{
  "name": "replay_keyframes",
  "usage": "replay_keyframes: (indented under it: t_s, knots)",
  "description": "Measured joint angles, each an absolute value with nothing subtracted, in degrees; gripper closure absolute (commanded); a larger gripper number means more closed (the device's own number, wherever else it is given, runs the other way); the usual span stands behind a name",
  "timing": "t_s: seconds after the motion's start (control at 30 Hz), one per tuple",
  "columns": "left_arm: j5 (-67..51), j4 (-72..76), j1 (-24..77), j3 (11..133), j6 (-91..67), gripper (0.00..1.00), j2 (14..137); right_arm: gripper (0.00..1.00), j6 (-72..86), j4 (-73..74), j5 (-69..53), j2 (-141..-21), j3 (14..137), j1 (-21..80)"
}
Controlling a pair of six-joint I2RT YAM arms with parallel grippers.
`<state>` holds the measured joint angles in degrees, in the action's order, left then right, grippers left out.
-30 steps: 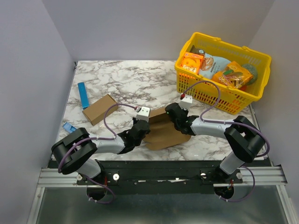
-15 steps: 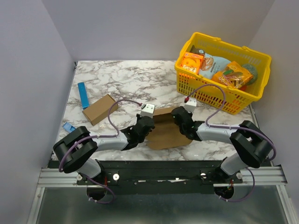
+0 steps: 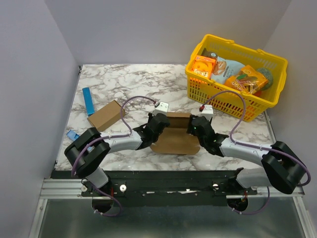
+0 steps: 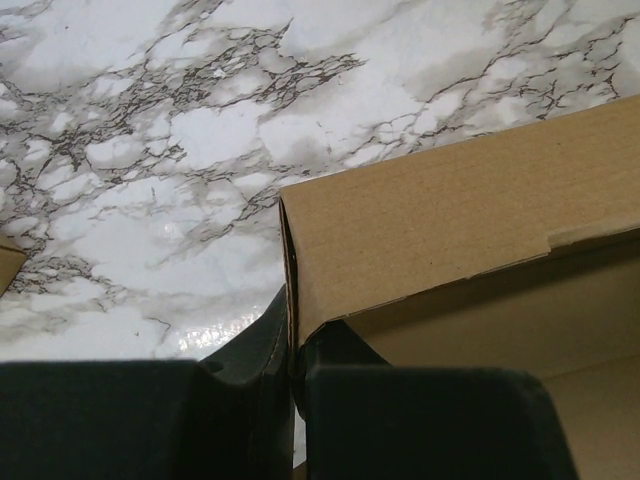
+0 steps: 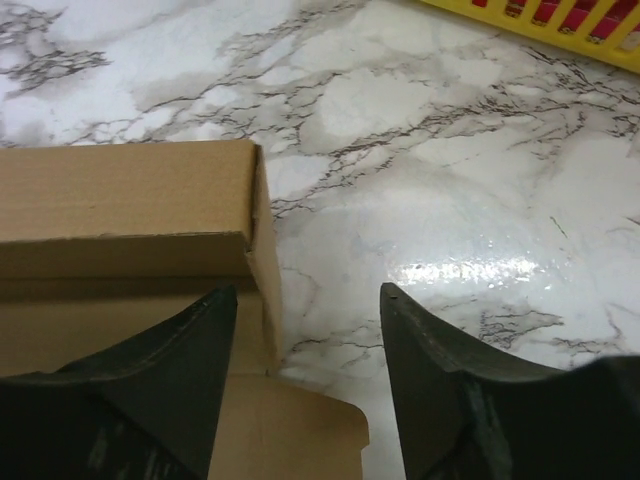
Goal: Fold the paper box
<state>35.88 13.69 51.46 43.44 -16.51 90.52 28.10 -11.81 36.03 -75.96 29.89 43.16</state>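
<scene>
The paper box [image 3: 173,139] is plain brown cardboard, partly folded, lying mid-table between both arms. Its far wall stands up and a flat flap reaches toward the near edge. My left gripper [image 3: 158,125] is shut on the box's left side wall; in the left wrist view the fingers [image 4: 255,340] pinch the upright cardboard edge of the box [image 4: 440,210]. My right gripper [image 3: 194,127] is open at the box's right end. In the right wrist view the right gripper [image 5: 305,300] straddles the right side wall of the box [image 5: 120,190], touching nothing I can see.
A yellow basket [image 3: 270,101] with snack packs stands at the back right, its rim [image 5: 560,25] just beyond the right gripper. Another small brown carton [image 3: 105,115], a blue stick [image 3: 88,101] and a small blue item [image 3: 73,135] lie at the left.
The right gripper has opened and let go of the box's right side. Both arms have shifted a little, and the box now lies squarer to the table edge.
</scene>
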Motion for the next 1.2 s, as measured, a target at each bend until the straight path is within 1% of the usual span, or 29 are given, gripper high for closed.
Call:
replay_keyframes:
  t_s: [0.13,0.27,0.3,0.37,0.53,0.6,0.63,0.7,0.73,0.77,0.8,0.83,0.9,0.93,1.0,1.03,1.1,1.13,1.2]
  knots:
    - [35.07,12.01,50.63,45.63,-15.77,1.00,91.53,0.27,25.41,-11.49,32.25,-72.88,29.54,43.92]
    - [34.59,11.44,49.89,46.50,-15.16,1.00,92.16,0.24,22.20,-11.25,24.99,-69.60,28.97,44.73]
    - [34.33,11.46,49.76,46.46,-14.96,1.00,92.18,0.18,21.69,-10.98,23.11,-68.51,28.80,44.99]
    - [33.45,12.34,49.15,46.17,-14.37,1.00,92.18,0.11,21.21,-10.22,19.03,-65.73,28.25,45.10]
    - [31.40,19.27,48.29,41.43,-12.53,1.00,92.16,0.11,20.88,-6.68,11.35,-57.14,28.95,45.32]
    - [30.74,21.74,48.10,39.90,-12.12,0.82,92.18,0.09,20.82,-4.91,9.56,-55.72,30.50,45.32]
    - [30.24,23.07,48.05,39.35,-11.88,0.66,92.18,0.09,20.80,-4.12,9.02,-55.51,31.42,45.34]
    - [29.50,24.03,48.07,39.05,-11.20,0.57,92.18,0.08,20.62,-2.13,7.75,-55.51,33.50,45.32]
    - [29.08,24.21,48.05,39.00,-11.25,0.46,92.18,0.08,20.60,-1.30,7.40,-55.59,34.24,45.32]
    - [28.62,24.25,48.05,38.83,-10.96,0.41,92.16,0.08,20.64,0.05,6.94,-55.68,35.51,45.32]
    - [28.36,24.23,48.05,38.63,-10.98,0.39,92.14,0.08,20.73,0.56,6.68,-55.99,36.21,45.32]
    - [27.88,24.01,48.07,38.30,-10.90,0.34,91.94,0.08,20.82,1.63,6.42,-56.42,37.34,45.34]
    - [27.05,23.51,48.05,37.58,-10.85,0.28,90.98,0.08,21.02,3.44,5.91,-57.74,39.70,45.32]
    - [26.61,23.22,48.05,37.28,-10.94,0.22,90.32,0.08,21.19,4.14,5.85,-58.41,40.77,45.32]
    - [25.41,22.44,48.05,36.29,-10.87,0.18,87.48,0.07,21.56,5.48,5.65,-59.55,42.48,45.32]
    - [24.62,22.28,48.05,35.79,-11.07,0.13,85.91,0.06,21.69,6.07,5.61,-59.88,43.00,45.32]
    - [23.05,21.80,48.03,34.61,-11.05,0.10,82.50,0.05,22.17,6.81,5.56,-60.05,43.33,45.32]
    - [22.15,21.37,47.92,33.85,-11.18,0.07,80.58,0.05,22.35,7.20,5.52,-60.07,43.42,45.32]
    - [20.25,20.40,47.57,32.62,-11.20,0.05,77.45,0.00,22.48,8.23,5.43,-60.36,43.86,45.32]
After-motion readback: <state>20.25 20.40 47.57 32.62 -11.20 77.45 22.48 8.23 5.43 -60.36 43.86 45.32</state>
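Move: The left hand already pinches the left end wall of the paper box's folded channel, whose middle is about 6 cm to its right, 3 cm ahead and 1 cm lower. The loose panel lies about 6 cm back, 5 cm right and 5 cm lower; a small carton some 22 cm left, 4 cm ahead and 5 cm lower. From the right hand, open at the far end, the channel's middle is about 7 cm left, 3 cm ahead and 1 cm lower. The box's left end wall stays pinched as the left hand eases about 1.5 cm forward, then sinks a couple of centimetres; its fingers open wide, let go, and back off up and back roughly 4 cm each, turning slightly clockwise. The right hand opens further and rises about 12 cm while swinging left and back over the box, turning some 30 degrees counter-clockwise. ##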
